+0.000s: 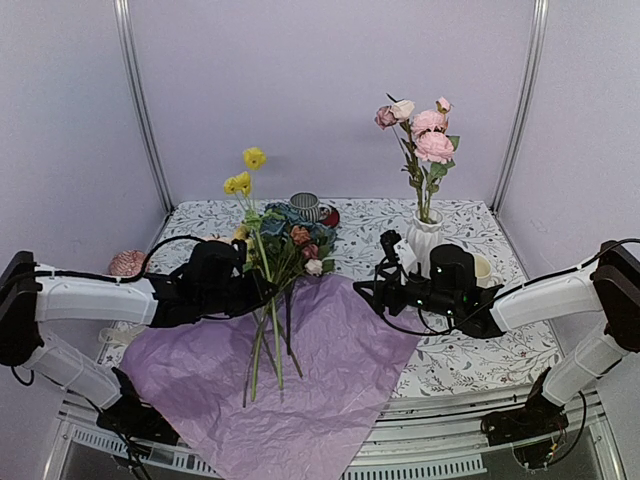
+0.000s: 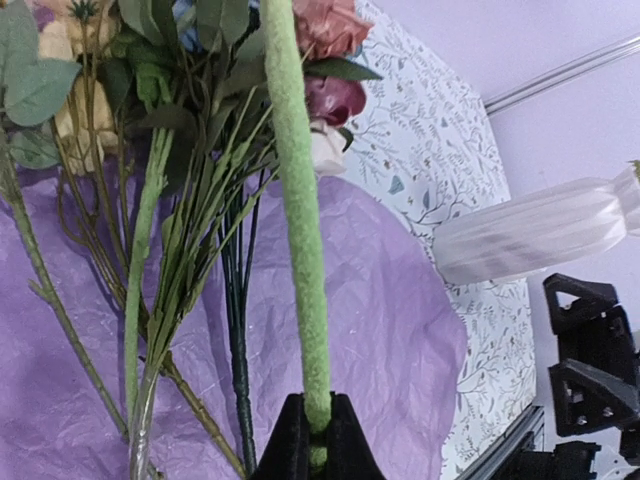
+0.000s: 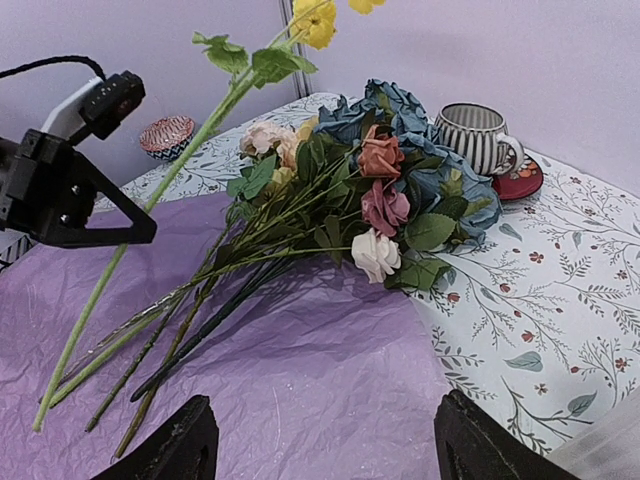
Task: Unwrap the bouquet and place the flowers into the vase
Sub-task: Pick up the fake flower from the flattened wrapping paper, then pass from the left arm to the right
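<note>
The pink-purple tissue paper (image 1: 300, 390) of the bouquet lies spread flat at the table's front. A loose bundle of flowers (image 1: 295, 250) rests across its far edge, blooms pointing away. My left gripper (image 2: 318, 440) is shut on the fuzzy green stem (image 2: 300, 250) of a yellow flower (image 1: 254, 157), which stands up out of the bundle. The white ribbed vase (image 1: 424, 235) at the right holds pink roses (image 1: 430, 135). Just left of the vase, my right gripper (image 3: 325, 450) hangs open over the paper (image 3: 300, 380), holding nothing.
A striped grey cup (image 3: 478, 135) on a red saucer (image 3: 522, 182) stands behind the bundle. A cream mug (image 1: 483, 270) sits right of the vase, behind my right arm. A small pink patterned bowl (image 1: 127, 263) is at the far left. Metal frame posts flank the table.
</note>
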Robot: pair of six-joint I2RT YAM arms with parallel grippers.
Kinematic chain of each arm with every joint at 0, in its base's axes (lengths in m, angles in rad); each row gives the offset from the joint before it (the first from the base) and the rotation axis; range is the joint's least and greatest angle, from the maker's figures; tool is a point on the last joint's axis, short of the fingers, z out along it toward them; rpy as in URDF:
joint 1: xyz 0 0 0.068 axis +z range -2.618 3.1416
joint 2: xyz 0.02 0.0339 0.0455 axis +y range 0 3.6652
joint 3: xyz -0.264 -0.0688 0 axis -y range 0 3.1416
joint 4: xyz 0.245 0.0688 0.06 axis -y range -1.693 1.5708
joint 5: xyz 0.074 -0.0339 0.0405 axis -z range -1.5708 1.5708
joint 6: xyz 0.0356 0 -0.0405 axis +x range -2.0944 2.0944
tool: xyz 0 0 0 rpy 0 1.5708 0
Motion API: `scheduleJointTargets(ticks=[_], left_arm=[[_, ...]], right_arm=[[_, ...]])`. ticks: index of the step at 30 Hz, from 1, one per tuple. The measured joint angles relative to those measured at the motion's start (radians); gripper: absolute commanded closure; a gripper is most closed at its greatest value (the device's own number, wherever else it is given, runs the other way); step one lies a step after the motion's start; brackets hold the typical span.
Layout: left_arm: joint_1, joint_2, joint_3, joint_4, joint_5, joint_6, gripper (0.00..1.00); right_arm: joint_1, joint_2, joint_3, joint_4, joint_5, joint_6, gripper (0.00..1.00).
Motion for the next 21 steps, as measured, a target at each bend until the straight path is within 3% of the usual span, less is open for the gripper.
scheduleJointTargets(ticks=[7,15,21], left_arm=[[0.000,-0.222,-0.088,-0.030,-0.040,0.027,0.99],[0.000,-0.519,-0.294,0.096,-0.011,0.121,1.00],[0.000,-0.653,-0.344,0.150,0.042,0.204,1.00]], right_arm=[[0.000,0.000,0.000,0.000,0.000,0.000,0.24],[0.000,0.000,0.000,0.000,-0.004,0.000,0.24],[0.000,-0.002,0.000,0.000,-0.008,0.000,0.24]])
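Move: The left hand already holds the yellow fake flower by its stem; the vase it is meant for stands about 31 cm to its right and 9 cm farther out. The heap of remaining flower heads lies some 16 cm ahead, 3 cm to the right and 6 cm below. The mug is roughly 12 cm right of the vase. From the idle right hand, the vase is about 9 cm ahead and 12 cm right. Still pinching the yellow flower's stem, the left hand lifts about 10 cm, back and left, fingers tipping up. ##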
